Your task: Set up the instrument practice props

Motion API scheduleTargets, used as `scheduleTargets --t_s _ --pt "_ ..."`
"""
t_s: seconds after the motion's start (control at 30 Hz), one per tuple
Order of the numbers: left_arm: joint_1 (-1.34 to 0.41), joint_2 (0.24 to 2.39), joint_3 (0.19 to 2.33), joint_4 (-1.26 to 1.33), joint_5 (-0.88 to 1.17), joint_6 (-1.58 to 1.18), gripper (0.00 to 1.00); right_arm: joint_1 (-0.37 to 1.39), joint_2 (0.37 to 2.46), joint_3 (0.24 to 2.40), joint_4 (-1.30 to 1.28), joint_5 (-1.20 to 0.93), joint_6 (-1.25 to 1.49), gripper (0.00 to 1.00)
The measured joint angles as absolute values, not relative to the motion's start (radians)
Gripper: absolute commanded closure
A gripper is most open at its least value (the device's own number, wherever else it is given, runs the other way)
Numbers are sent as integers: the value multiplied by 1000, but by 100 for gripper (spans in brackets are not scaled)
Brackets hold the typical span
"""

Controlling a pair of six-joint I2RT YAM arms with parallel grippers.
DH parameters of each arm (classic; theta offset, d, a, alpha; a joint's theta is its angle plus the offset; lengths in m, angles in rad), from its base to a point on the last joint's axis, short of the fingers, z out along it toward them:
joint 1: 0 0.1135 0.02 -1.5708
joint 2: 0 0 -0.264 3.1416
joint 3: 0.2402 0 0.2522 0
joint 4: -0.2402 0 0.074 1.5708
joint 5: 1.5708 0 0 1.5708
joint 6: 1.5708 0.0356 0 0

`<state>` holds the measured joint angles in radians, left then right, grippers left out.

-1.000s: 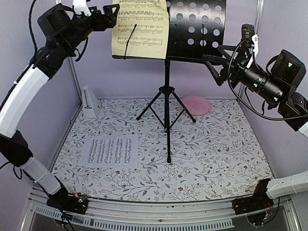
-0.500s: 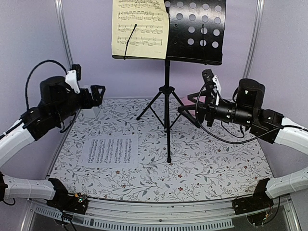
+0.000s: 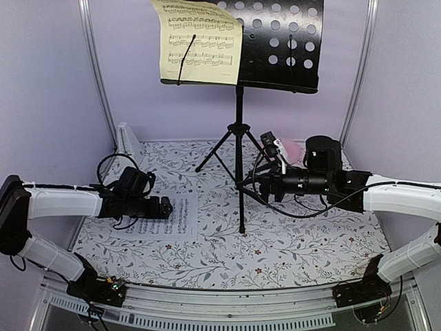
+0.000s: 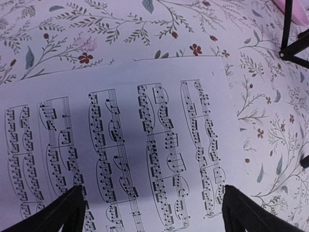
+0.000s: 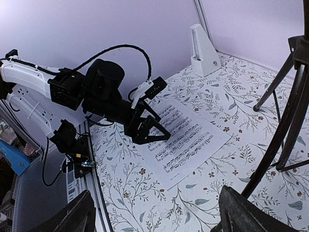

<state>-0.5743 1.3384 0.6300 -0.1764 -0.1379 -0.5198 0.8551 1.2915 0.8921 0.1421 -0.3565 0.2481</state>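
Note:
The black perforated music stand (image 3: 279,43) rises on its tripod at the back centre. A yellowish sheet-music page (image 3: 198,41) rests slightly askew on the left of its desk. A white sheet-music page (image 3: 180,215) lies flat on the floral table at the left. My left gripper (image 3: 165,207) hovers low over it, open, with both fingers spread above the printed staves (image 4: 140,140) and holding nothing. The pale-grey pyramid metronome (image 3: 128,141) stands at the back left corner. My right gripper (image 3: 256,186) is open and empty beside the stand's pole, facing left toward the white page (image 5: 186,137).
A pink round plate (image 3: 293,147) sits at the back right, mostly hidden behind my right arm. The tripod legs (image 5: 285,130) spread across the table's middle, close to my right gripper. One leg tip (image 4: 289,46) lies just right of the white page. Lilac walls enclose the table.
Both arms have dropped from the stand's desk, the left one to table height. The left gripper came down over the white page; the right one settled by the pole. The yellowish page now sits more askew.

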Motion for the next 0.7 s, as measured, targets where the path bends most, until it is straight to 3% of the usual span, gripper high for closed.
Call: scheduleTargets --t_s 0.33,0.7 --pt "-581 1446 578 -38 -44 -601 1 855 1320 857 188 -381 277 10" --pt "-707 1513 582 49 -59 -680 1 855 1356 855 210 -401 277 10"
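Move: The left hand is open over the near part of the white sheet music on the table; the sheet's middle is about 4 cm ahead, 3 cm to its left and 5 cm below. Level with the sheet, the music stand's front foot lies some 29 cm to the hand's right and 3 cm back; the white tower stands about 28 cm ahead, 15 cm left. From the right hand, the sheet's middle is roughly 35 cm left, 9 cm ahead and 24 cm below. The left fingertips come down onto the white sheet and drag it to the right: the open hand sinks about 4 cm while easing right and back, then slides level to the right, some 6 cm rightward in all, its left side dipping slightly. Fingers stay wide open. The right hand, open too, sinks 2.5 cm. ##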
